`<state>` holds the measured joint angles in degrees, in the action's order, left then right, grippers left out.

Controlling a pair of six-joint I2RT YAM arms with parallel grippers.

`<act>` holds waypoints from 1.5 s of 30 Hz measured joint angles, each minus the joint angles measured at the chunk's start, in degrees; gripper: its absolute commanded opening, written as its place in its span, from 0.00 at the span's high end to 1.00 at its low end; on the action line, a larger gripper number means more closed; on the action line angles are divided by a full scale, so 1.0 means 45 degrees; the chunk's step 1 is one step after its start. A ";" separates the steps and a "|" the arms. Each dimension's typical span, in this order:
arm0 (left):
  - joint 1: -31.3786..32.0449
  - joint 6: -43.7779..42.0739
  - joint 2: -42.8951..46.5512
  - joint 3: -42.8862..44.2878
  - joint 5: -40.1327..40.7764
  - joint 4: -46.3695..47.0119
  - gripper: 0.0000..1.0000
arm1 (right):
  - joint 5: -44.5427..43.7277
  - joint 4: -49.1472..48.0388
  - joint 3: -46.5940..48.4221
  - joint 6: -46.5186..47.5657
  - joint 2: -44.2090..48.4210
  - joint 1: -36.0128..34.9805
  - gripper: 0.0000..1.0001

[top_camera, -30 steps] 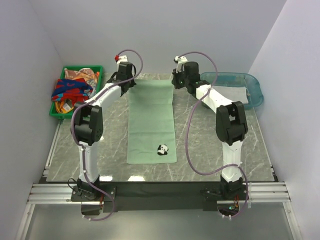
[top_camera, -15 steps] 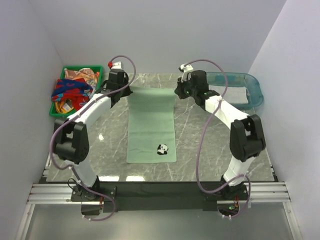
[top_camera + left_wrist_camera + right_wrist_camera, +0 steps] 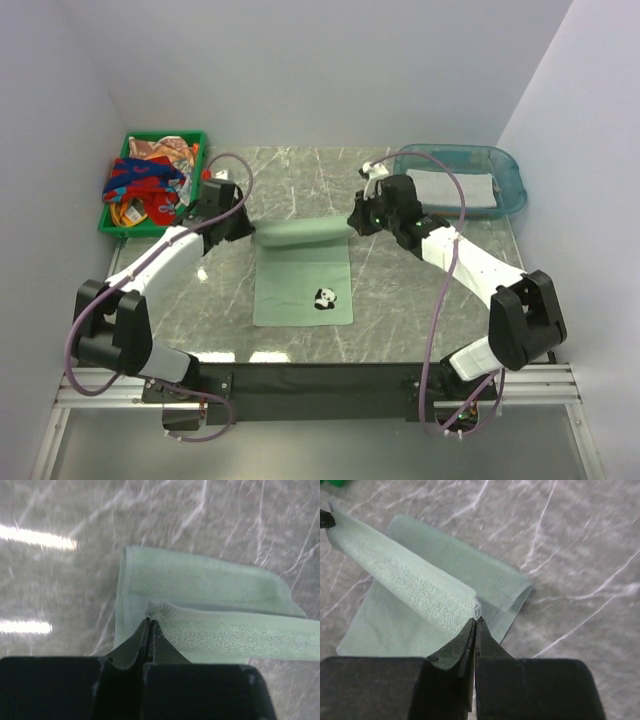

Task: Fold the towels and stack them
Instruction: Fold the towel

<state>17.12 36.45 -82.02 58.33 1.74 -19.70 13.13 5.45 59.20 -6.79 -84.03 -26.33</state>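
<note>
A sage green towel (image 3: 303, 280) with a small panda (image 3: 324, 298) lies lengthwise on the marble table. Its far edge is lifted and curled over toward the near end. My left gripper (image 3: 250, 228) is shut on the far left corner (image 3: 155, 607). My right gripper (image 3: 352, 222) is shut on the far right corner (image 3: 477, 611). The lifted strip (image 3: 405, 577) hangs taut between the two grippers above the flat part. More towels (image 3: 150, 180), red with blue lettering and orange patterned, are heaped in the green tray (image 3: 112, 228). A whitish towel (image 3: 450, 186) lies in the blue tub (image 3: 510, 180).
The green tray stands at the back left corner and the clear blue tub at the back right. Grey walls close in both sides and the back. A black strip (image 3: 320, 378) runs along the near table edge by the arm bases.
Both grippers have pulled the towel's far edge up and toward the near side, from the back of the table to about its middle. The far half now curls over.
</note>
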 measured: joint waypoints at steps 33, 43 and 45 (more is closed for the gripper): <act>0.0053 0.0534 0.2045 -0.1477 -0.0942 -0.1559 0.99 | -0.0321 0.1219 -0.2118 -0.2273 0.2084 -0.0646 1.00; 0.0058 0.0826 0.2288 -0.3157 -0.1438 -0.1039 0.99 | -0.0136 0.0593 -0.3526 -0.3109 0.2064 -0.0908 1.00; 0.0058 0.0869 0.2288 -0.3419 -0.1491 -0.0903 0.99 | -0.0092 0.0427 -0.3745 -0.3288 0.1923 -0.0952 1.00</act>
<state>17.39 40.36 -71.72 42.94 -4.97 -23.77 12.71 7.38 42.35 -21.58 -75.37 -30.61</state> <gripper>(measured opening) 0.013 0.008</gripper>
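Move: Both closed grippers hold the towel's raised hem by its corners. The near left corner of the lying half is straight back from the left hand, about 22 cm, and some 10 cm below. The panda patch is 15 cm back and 16 cm right of that hand. The near right corner is about 22 cm straight back from the right hand and 11 cm down; the panda patch is 15 cm back and 6 cm left of the right hand. Back towards the near edge together, about 9 cm, both hands carry the held hem over the lying half: first a quick dip, then a small rise almost in place (left hand some 4 cm, right some 2), then back and down again, ending 5 to 7 cm lower. The fingers keep their pinch on the corners and tip downward, the right hand by some 15 degrees. ##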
